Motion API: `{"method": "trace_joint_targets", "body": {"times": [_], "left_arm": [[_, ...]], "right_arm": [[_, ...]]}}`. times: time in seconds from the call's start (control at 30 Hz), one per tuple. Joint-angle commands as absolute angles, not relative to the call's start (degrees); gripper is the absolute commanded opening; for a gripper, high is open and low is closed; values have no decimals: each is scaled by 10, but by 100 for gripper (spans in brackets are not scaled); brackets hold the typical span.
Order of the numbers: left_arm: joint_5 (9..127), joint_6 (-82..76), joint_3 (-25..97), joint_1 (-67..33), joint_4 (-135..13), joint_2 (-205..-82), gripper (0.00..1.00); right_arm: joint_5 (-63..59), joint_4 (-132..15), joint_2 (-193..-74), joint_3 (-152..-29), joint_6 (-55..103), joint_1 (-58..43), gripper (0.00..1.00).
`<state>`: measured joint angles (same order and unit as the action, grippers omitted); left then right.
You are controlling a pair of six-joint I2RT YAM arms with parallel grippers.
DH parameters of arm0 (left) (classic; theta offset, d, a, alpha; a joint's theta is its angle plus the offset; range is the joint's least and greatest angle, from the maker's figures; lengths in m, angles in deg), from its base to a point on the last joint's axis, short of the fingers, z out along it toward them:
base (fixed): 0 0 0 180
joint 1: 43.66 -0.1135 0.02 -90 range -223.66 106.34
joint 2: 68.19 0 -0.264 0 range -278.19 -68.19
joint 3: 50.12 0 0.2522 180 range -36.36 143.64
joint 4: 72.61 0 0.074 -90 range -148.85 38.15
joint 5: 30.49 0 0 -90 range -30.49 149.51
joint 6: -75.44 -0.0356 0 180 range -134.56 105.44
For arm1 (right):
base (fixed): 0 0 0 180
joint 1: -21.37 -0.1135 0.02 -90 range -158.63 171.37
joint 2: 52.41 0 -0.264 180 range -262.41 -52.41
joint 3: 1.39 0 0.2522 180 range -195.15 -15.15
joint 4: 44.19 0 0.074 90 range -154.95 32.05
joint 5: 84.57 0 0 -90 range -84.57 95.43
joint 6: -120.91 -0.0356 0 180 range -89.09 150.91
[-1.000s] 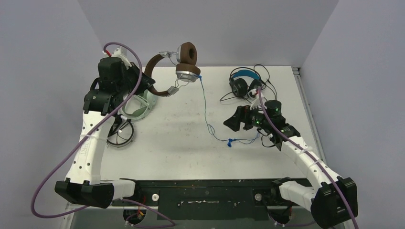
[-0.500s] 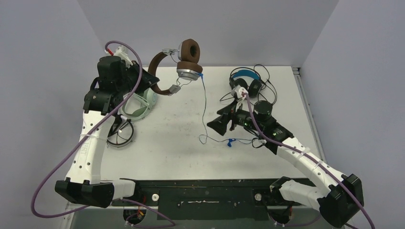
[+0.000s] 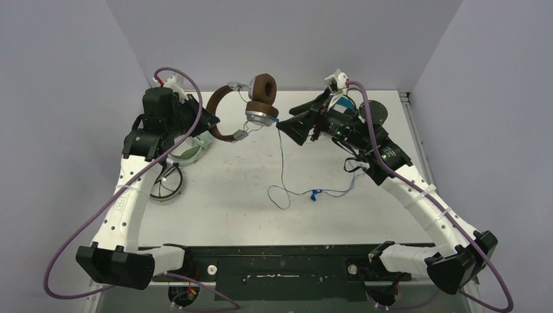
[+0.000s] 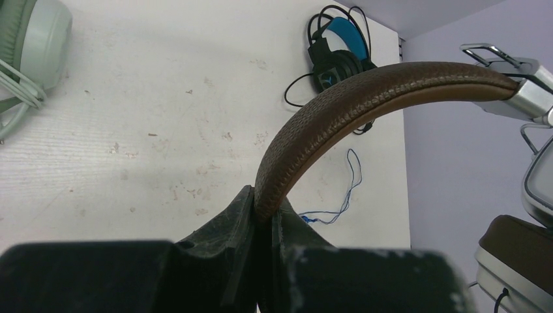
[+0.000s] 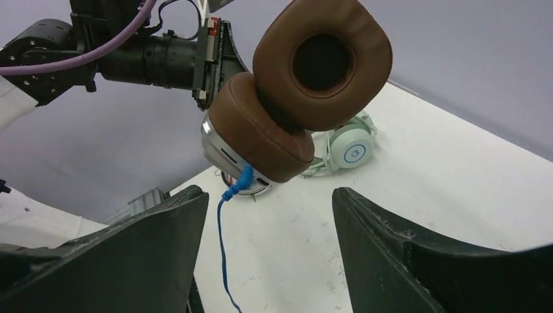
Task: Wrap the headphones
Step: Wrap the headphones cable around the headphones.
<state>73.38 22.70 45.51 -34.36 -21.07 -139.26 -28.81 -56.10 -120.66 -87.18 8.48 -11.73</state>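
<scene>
The brown headphones (image 3: 263,89) hang in the air over the back of the table. My left gripper (image 4: 264,208) is shut on their stitched headband (image 4: 365,98). Their two ear cups (image 5: 306,78) fill the top of the right wrist view. A thin blue cord (image 5: 222,241) drops from the lower cup to the table, where it lies in loose loops (image 3: 287,192). My right gripper (image 5: 267,191) is open just below the cups. The cord passes between its fingers, close to the left one, and is not pinched. In the top view the right gripper (image 3: 287,130) is beside the lower cup.
Mint green headphones (image 3: 192,147) lie at the back left under the left arm. White headphones with black stripes (image 3: 163,186) lie nearer, by the left edge. Black headphones with a blue headband (image 4: 336,49) sit at the back right, mostly hidden behind my right arm in the top view.
My right arm has risen from the table near the cord and swung back and left, up to the ear cups, with its jaws narrowing somewhat. The left arm shifted the brown headphones slightly right.
</scene>
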Motion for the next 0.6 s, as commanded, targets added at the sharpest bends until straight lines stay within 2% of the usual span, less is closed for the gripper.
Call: {"method": "trace_joint_targets", "body": {"times": [0.0,0.27,0.43,0.57], "left_arm": [[738,219,461,-337,-288,-1371,0],[731,214,459,-333,-287,-1375,0],[731,214,462,-331,-284,-1380,0],[733,216,465,-329,-279,-1387,0]], "right_arm": [[-284,-578,-1225,-908,54,-121,68],[-293,-594,-1242,-919,52,-121,44],[-293,-597,-1242,-916,65,-121,18],[-295,-595,-1239,-909,71,-121,13]]}}
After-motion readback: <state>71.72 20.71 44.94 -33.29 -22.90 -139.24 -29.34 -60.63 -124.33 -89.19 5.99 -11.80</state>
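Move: The right hand hangs open beside the headphones: the blue cable plug, still in the nearer ear cup, sits about 3 cm to its left, roughly 1 cm ahead and 2 cm below. That nearer cup is some 6 cm left, 1 cm ahead and 2 cm above; the far cup lies about 5 cm left, 6 cm ahead and 4 cm above. From the left hand, gripping the headband, the plug is about 15 cm to the right, level fore and aft, slightly above. Lower the right gripper about 2 cm while easing it roughly 1 cm left and 1 cm forward to the blue plug under the nearer ear cup, rolling it slightly. Close the fingers from wide open to nearly shut, pinching the cable just below the plug between the fingertips. Keep the left gripper clamped on the headband, practically still. ##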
